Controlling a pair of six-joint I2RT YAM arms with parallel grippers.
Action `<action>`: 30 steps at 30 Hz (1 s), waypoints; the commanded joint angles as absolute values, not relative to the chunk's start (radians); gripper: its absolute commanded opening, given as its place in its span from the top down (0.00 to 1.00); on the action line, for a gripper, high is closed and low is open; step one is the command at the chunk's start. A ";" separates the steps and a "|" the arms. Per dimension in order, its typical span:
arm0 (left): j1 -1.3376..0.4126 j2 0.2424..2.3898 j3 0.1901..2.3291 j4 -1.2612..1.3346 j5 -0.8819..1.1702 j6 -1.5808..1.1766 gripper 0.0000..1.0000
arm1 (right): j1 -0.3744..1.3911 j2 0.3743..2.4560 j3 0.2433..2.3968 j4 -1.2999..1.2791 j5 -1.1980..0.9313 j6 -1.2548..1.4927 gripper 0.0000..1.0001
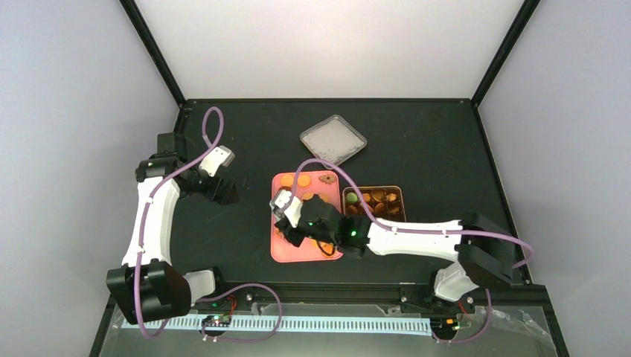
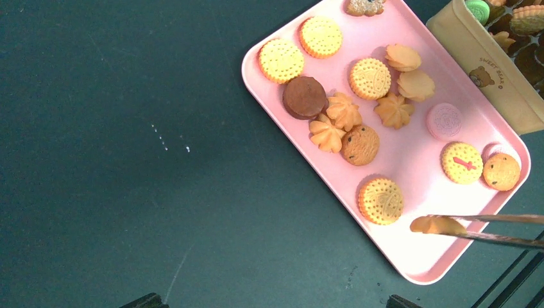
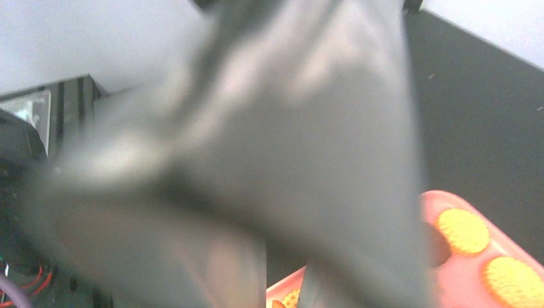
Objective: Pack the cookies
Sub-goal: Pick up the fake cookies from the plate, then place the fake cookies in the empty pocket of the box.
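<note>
Several cookies (image 2: 370, 78), mostly golden with one dark brown and two pale pink, lie on a pink tray (image 2: 410, 154). Metal tongs (image 2: 500, 230) reach in from the right and pinch one golden cookie (image 2: 437, 224) just above the tray's near corner. My right gripper (image 1: 292, 229) hangs over the tray's left half, shut on the tongs; their blurred grey arms (image 3: 289, 128) fill the right wrist view. My left gripper (image 2: 274, 301) is open and empty over the dark mat, left of the tray.
A beige box (image 2: 481, 70) holding more cookies, one of them green, stands right of the tray (image 1: 286, 253). A clear square lid (image 1: 333, 139) lies behind the tray. Dark mat (image 2: 128, 160) stretches to the left.
</note>
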State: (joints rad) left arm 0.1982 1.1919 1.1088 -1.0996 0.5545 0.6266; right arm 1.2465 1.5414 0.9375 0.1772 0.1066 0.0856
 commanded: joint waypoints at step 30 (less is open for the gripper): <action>0.209 1.186 1.106 -1.095 0.628 0.641 0.08 | 1.014 0.942 0.737 -0.314 0.415 0.092 0.99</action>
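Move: The free pocket of the brown cookie box, for the star cookie already in the right hand's tongs, lies about 23 cm to that hand's right, 1 cm ahead and some 15 cm below. The shell cookie in the box sits at the same sideways place, 5 cm ahead; the green cookie 19 cm right and 8 cm ahead. The red-marked cookie on the plate is 10 cm right, 5 cm back. From the left hand, the pocket is some 36 cm right and 8 cm back. The star cookie, still pinched in the tongs, is lifted on by the right hand, then swung about 20 cm to the right from the plate towards the cookie box, drifting a little forward. The hand climbs some 5 cm early, stays level across, then sinks again over the box while turning roughly 25 degrees clockwise; its grip on the tongs stays shut. ##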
